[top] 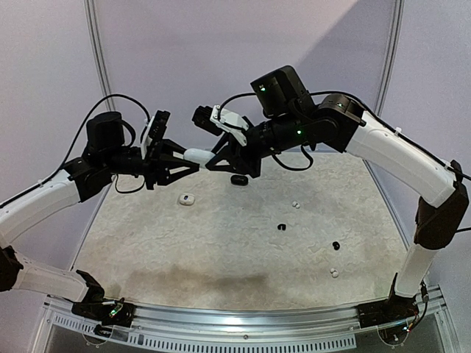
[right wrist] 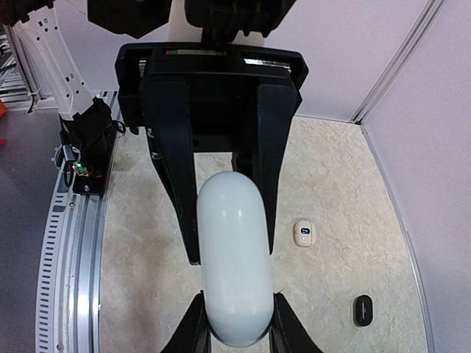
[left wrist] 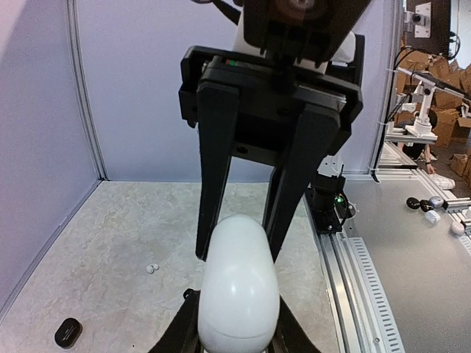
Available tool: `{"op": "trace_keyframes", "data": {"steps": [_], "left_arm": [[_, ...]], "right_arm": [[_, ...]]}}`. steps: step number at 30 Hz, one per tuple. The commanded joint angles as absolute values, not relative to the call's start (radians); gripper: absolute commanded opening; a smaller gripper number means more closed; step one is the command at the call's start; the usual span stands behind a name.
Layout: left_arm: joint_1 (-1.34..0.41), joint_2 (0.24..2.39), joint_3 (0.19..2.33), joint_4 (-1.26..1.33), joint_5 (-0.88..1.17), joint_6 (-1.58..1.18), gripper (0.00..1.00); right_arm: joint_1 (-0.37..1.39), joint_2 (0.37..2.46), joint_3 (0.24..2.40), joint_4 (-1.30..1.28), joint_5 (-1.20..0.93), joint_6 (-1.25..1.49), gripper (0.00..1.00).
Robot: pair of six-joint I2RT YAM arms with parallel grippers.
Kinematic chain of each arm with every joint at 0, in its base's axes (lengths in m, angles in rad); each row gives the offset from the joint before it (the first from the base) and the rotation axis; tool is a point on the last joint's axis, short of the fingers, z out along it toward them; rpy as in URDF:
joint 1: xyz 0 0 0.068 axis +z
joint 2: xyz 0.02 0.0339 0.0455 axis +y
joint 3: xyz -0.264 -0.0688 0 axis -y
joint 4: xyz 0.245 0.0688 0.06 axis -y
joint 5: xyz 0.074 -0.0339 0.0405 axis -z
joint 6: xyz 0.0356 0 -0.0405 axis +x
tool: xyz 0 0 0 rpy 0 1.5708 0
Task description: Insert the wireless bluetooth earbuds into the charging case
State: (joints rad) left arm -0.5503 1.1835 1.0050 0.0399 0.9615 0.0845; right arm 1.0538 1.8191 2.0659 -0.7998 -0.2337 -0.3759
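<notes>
A white oval charging case [top: 197, 155] hangs in mid-air between both arms, its lid closed. My left gripper [top: 190, 163] is shut on one end and my right gripper [top: 215, 157] on the other. In the left wrist view the case [left wrist: 239, 287] fills the space between my left gripper [left wrist: 237, 337] jaws, with the right arm's fingers [left wrist: 215, 184] flanking its far end. The right wrist view shows the case [right wrist: 234, 265] clamped by my right gripper [right wrist: 237, 332]. Earbuds lie on the table: white ones [top: 295, 204] [top: 334, 273] and black ones [top: 280, 226] [top: 336, 245].
A small black case [top: 238, 179] and a small white case with a blue display [top: 187, 198] lie on the mottled mat [top: 221, 250] under the arms. White walls close the back and sides. A metal rail [top: 243, 323] runs along the near edge.
</notes>
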Motion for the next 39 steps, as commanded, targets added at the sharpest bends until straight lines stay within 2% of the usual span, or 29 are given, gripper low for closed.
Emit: {"op": "trace_keyframes", "data": {"steps": [1, 6, 10, 16, 17, 18, 19, 21, 24, 30, 39], "left_arm": [[-0.535, 1.157, 0.991, 0.008, 0.997, 0.089, 0.24], [-0.528, 1.155, 0.995, 0.003, 0.997, 0.089, 0.17], [-0.528, 1.155, 1.003, -0.043, 0.986, 0.084, 0.0], [-0.529, 1.152, 1.005, -0.04, 0.959, 0.091, 0.0], [-0.53, 1.15, 1.004, -0.039, 0.96, 0.096, 0.0], [-0.531, 1.149, 1.003, -0.033, 0.96, 0.096, 0.0], [-0.531, 1.149, 1.0, -0.026, 0.961, 0.095, 0.0], [-0.532, 1.146, 0.995, -0.018, 0.966, 0.095, 0.0], [-0.536, 1.147, 0.988, -0.02, 0.963, 0.114, 0.0], [-0.553, 1.138, 0.992, -0.055, 0.923, 0.198, 0.0], [-0.566, 1.138, 0.992, -0.181, 0.891, 0.382, 0.0]], "right_arm": [[1.053, 1.786, 2.053, -0.784, -0.219, -0.38, 0.0], [1.052, 1.786, 2.053, -0.781, -0.216, -0.384, 0.0], [1.052, 1.787, 2.053, -0.782, -0.215, -0.387, 0.0], [1.052, 1.79, 2.053, -0.776, -0.215, -0.384, 0.03], [1.052, 1.792, 2.054, -0.771, -0.212, -0.381, 0.1], [1.052, 1.795, 2.052, -0.766, -0.209, -0.379, 0.23], [1.053, 1.797, 2.053, -0.763, -0.208, -0.375, 0.29], [1.052, 1.803, 2.053, -0.755, -0.204, -0.373, 0.39], [1.053, 1.81, 2.056, -0.745, -0.2, -0.369, 0.48], [1.052, 1.827, 2.06, -0.725, -0.186, -0.364, 0.52], [1.031, 1.834, 2.063, -0.694, -0.21, -0.323, 0.5]]}}
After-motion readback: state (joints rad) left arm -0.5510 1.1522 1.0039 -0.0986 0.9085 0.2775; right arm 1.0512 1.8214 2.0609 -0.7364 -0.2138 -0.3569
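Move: The white charging case is in both grippers, its middle about 2 cm to the right of the left hand point and about 2 cm to the left of the right one, level with both and neither ahead nor back. From the left hand, the beige case lies on the table about 21 cm ahead, 8 cm left and 34 cm below; the black case about 31 cm ahead, 11 cm right and equally low. Keep the left gripper shut on the case's base while the right gripper lets go, opening from about a quarter to half. Ease the right hand forward and up about 1 cm in all, its finger nearer the robot's base at the seam to lever up the lid; then dip the left hand about 1.5 cm, tilting it slightly. ##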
